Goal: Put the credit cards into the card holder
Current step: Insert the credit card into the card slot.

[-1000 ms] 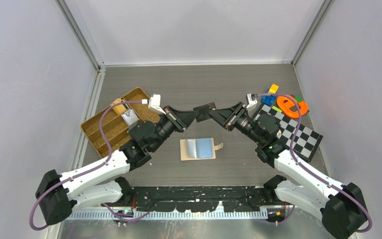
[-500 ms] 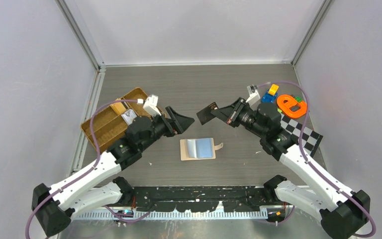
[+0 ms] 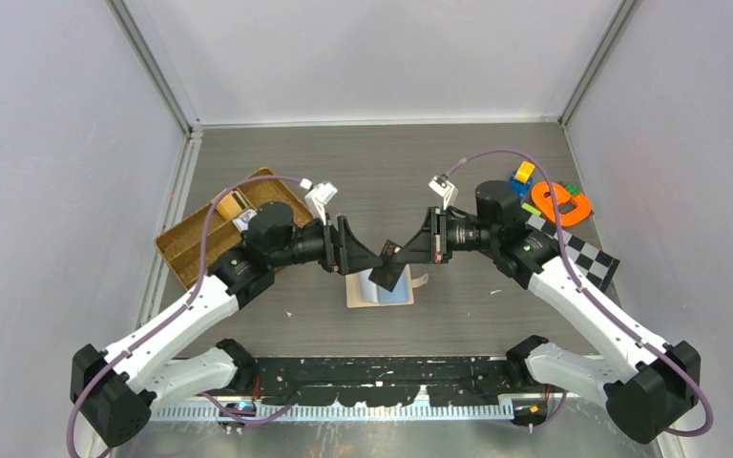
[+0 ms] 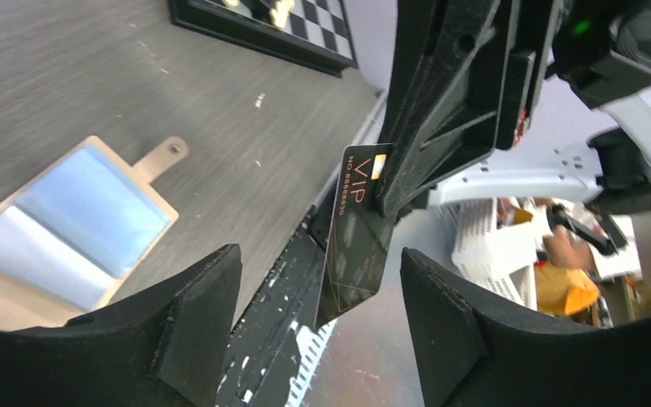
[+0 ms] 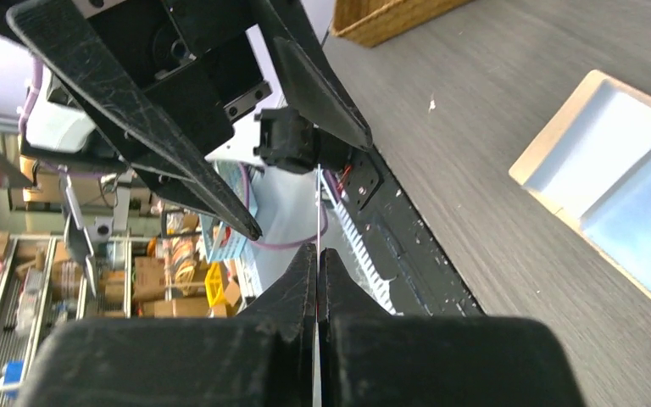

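A dark credit card (image 3: 387,275) with "VIP" lettering (image 4: 358,229) hangs tilted well above the card holder (image 3: 355,294). My right gripper (image 3: 404,251) is shut on the card's upper edge, and in the right wrist view (image 5: 317,254) the card shows edge-on as a thin line between the closed fingers. My left gripper (image 3: 367,256) faces it, open. The card's lower corner hangs untouched between the left fingers (image 4: 195,326). The peach-beige card holder (image 4: 85,161) lies open on the table, showing a light blue panel and a silvery one inside, with its snap tab (image 3: 421,281) to the right.
A brown wicker tray (image 3: 200,239) stands at the left behind the left arm. A checkered mat (image 3: 584,260), an orange toy (image 3: 558,202) and coloured blocks (image 3: 521,176) lie at the right. Grey walls enclose the table on three sides.
The left gripper let go of the dark card and the right gripper closed on it. Both arms then came in and down over the card holder, the right one carrying the card.
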`<state>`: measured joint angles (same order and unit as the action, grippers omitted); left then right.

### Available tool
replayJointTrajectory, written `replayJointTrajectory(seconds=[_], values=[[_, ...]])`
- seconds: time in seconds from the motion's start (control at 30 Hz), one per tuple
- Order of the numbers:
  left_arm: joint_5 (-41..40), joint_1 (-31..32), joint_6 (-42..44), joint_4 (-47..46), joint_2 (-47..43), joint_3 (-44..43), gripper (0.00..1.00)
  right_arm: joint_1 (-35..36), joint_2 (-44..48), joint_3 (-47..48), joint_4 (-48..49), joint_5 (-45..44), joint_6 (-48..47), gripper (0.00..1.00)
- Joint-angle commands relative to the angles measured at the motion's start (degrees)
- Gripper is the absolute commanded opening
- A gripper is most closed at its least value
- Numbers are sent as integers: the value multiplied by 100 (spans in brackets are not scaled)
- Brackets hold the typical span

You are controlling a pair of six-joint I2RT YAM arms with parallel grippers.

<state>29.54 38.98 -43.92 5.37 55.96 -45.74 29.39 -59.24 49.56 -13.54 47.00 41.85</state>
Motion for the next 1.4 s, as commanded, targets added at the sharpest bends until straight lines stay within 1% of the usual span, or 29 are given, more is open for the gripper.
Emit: replayJointTrajectory(seconds=[0.0,0.17,0.33,0.47,0.57,0.67,0.77,0.87,0.9,0.93,0.97,1.0,1.03,1.07,1.13,1.2,1.23,1.27,1.3,1.37], values=[[940,-5,32,-758,-7,118,68,1,4,384,-166,838,-286,1],[1154,-5,-372,-1380,-10,417,60,5,-71,404,-168,1117,-333,0],[1349,37,-853,-2123,102,694,49,6,-114,427,-177,1286,-375,1],[1361,90,-934,-2242,160,717,42,14,-156,415,-219,1320,-429,0],[1370,117,-1000,-2295,253,730,34,14,-177,415,-246,1314,-489,0],[1429,133,-1138,-2502,291,790,30,10,-232,405,-294,1288,-555,1],[1472,157,-1195,-2566,320,783,23,18,-270,398,-388,1193,-638,1],[1538,207,-1203,-2582,389,776,9,13,-232,401,-474,989,-736,2],[1547,233,-1202,-2596,427,790,4,19,-204,399,-527,838,-761,5],[1535,250,-1194,-2628,451,824,0,15,-171,397,-594,618,-802,13],[1463,258,-1179,-2657,465,880,0,10,-136,415,-766,247,-883,25],[1315,255,-1134,-2637,463,954,0,0,-94,456,-1129,-481,-960,42],[1072,252,-1057,-2514,455,1014,0,4,-98,519,-1497,-1080,-1054,56],[807,252,-956,-2333,451,1067,0,4,-103,576,-1826,-1665,-1152,61],[104,259,-768,-1809,455,1129,0,8,-98,533,-2234,-2695,-1231,65],[-676,259,-770,-1328,451,1215,0,11,-31,330,-2397,-3492,-1193,67],[-1003,266,-794,-1260,457,1308,0,14,8,218,-2417,-3902,-1100,68],[-1179,283,-832,-1249,463,1380,0,13,42,77,-2460,-4500,-963,68],[-1337,297,-877,-1260,490,1449,0,12,46,-39,-2445,-4840,-866,67],[-1459,351,-945,-1416,686,1551,0,14,14,-237,-2330,-5106,-784,65]])
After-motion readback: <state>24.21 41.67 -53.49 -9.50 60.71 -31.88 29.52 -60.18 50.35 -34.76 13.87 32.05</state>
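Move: The black card is held in the right gripper, its free end between the left gripper's open fingers. Its middle lies about 2 cm to the left hand's right and 1 cm back, and from the right hand about 2 cm left and 2 cm back. The open card holder is some 24 cm below the left hand and 2 cm ahead, about 1 cm right. The wicker tray stands about 13 cm ahead of that hand, 29 cm left and 23 cm lower. Shut the left fingers on the card's free end while easing both hands back about 3 cm, the left also edging right and turning some 10 degrees clockwise. Once it is pinched, open the right fingers and swing that hand down, forward and right, clear of the card. Then lower the left hand about 7 cm with the card, coming forward again over the holder. ##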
